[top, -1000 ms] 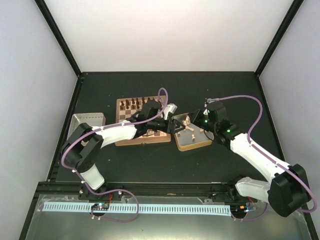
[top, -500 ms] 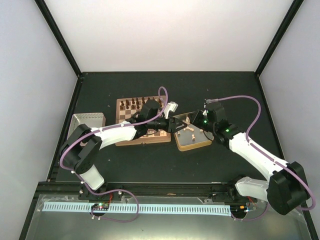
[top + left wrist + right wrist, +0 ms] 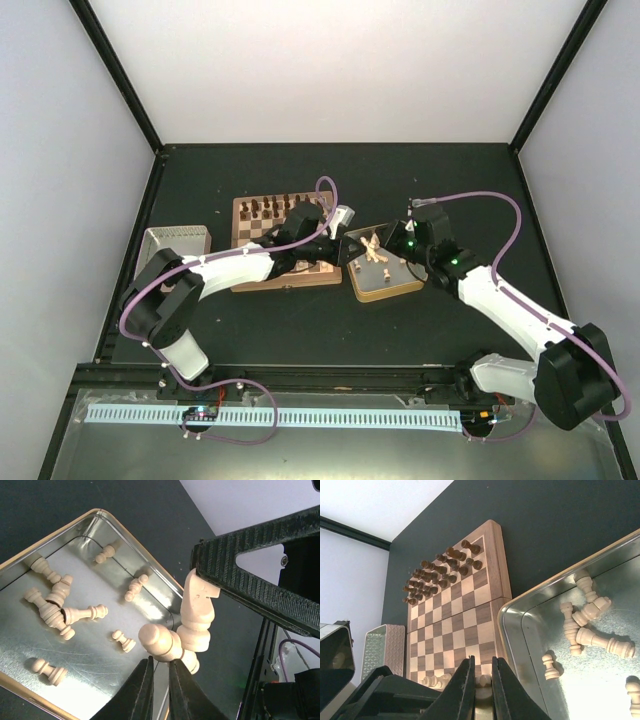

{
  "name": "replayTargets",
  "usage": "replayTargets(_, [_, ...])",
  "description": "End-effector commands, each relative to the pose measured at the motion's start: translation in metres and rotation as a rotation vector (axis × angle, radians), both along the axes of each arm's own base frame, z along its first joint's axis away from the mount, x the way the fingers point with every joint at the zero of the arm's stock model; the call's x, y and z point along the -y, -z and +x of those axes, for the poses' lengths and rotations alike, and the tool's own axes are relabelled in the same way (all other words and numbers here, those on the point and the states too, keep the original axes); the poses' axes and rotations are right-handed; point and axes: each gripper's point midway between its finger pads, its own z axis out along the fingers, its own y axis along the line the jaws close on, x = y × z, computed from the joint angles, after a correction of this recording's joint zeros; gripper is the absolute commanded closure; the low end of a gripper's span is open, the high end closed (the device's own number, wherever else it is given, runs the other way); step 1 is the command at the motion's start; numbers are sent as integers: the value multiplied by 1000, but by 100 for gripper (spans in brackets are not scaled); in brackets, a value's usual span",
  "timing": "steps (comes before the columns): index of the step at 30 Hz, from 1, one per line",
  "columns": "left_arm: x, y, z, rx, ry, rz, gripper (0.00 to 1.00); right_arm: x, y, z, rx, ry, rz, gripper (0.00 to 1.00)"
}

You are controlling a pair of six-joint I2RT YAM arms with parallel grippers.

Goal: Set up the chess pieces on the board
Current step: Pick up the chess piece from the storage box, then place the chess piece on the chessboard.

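Note:
The board lies left of centre, and it also shows in the right wrist view. A few pale chess pieces stand on its near row. My left gripper is shut on a pale round-headed piece over the tin's rim. My right gripper is shut on a pale knight, right beside it. One right gripper finger shows in the left wrist view. In the top view the left gripper and the right gripper nearly touch over the tin's far left corner.
The gold-rimmed metal tin right of the board holds several loose pale pieces. Dark chessmen fill the board's far rows. A grey textured box stands left of the board.
Both grippers have hardly moved near the board's right edge, staying close together. The left one has closed on its piece, and the right one still holds its own.

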Motion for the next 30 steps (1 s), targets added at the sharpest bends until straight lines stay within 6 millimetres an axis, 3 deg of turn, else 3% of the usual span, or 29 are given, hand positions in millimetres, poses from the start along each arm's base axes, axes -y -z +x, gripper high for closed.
replayTargets(1, [6,-12,7,43,-11,-7,90,1,-10,2,51,3,23,90])
replayTargets(10, [12,-3,18,7,-34,16,89,1,-23,-2,117,-16,58,89])
replayTargets(14, [10,-10,17,10,-40,7,81,2,-24,-3,129,-11,66,89])
replayTargets(18, [9,-36,5,58,-4,-77,62,-1,-28,-4,125,-16,89,89])
replayTargets(21, [8,-41,-7,82,39,-131,52,-3,-33,-4,123,-14,116,89])
replayTargets(26, [12,-42,-24,67,126,-202,48,-3,-38,-4,115,-14,123,89])
replayTargets(30, [12,-54,-27,98,140,-240,48,-5,-35,-6,107,-27,123,89])
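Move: The left hand already grips a pale chess piece over the storage box, whose middle lies about 6 cm to its right, 3 cm back and 13 cm below. The knight in the right gripper is some 4 cm to its right and 2 cm above, about level fore and aft; the chessboard's middle is 17 cm to its left, 2 cm ahead and 12 cm down. From the right hand the box's middle is roughly 2 cm right, 5 cm back and 15 cm below. Ease the left gripper about 1 cm forward beside the knight, then open it to around half its range to let go of the pale piece over the storage box, backing off some 3 cm and rising 2 cm as it opens. Meanwhile keep the right fingers shut on the knight and raise it about 2 cm, tipping those fingers up slightly. ##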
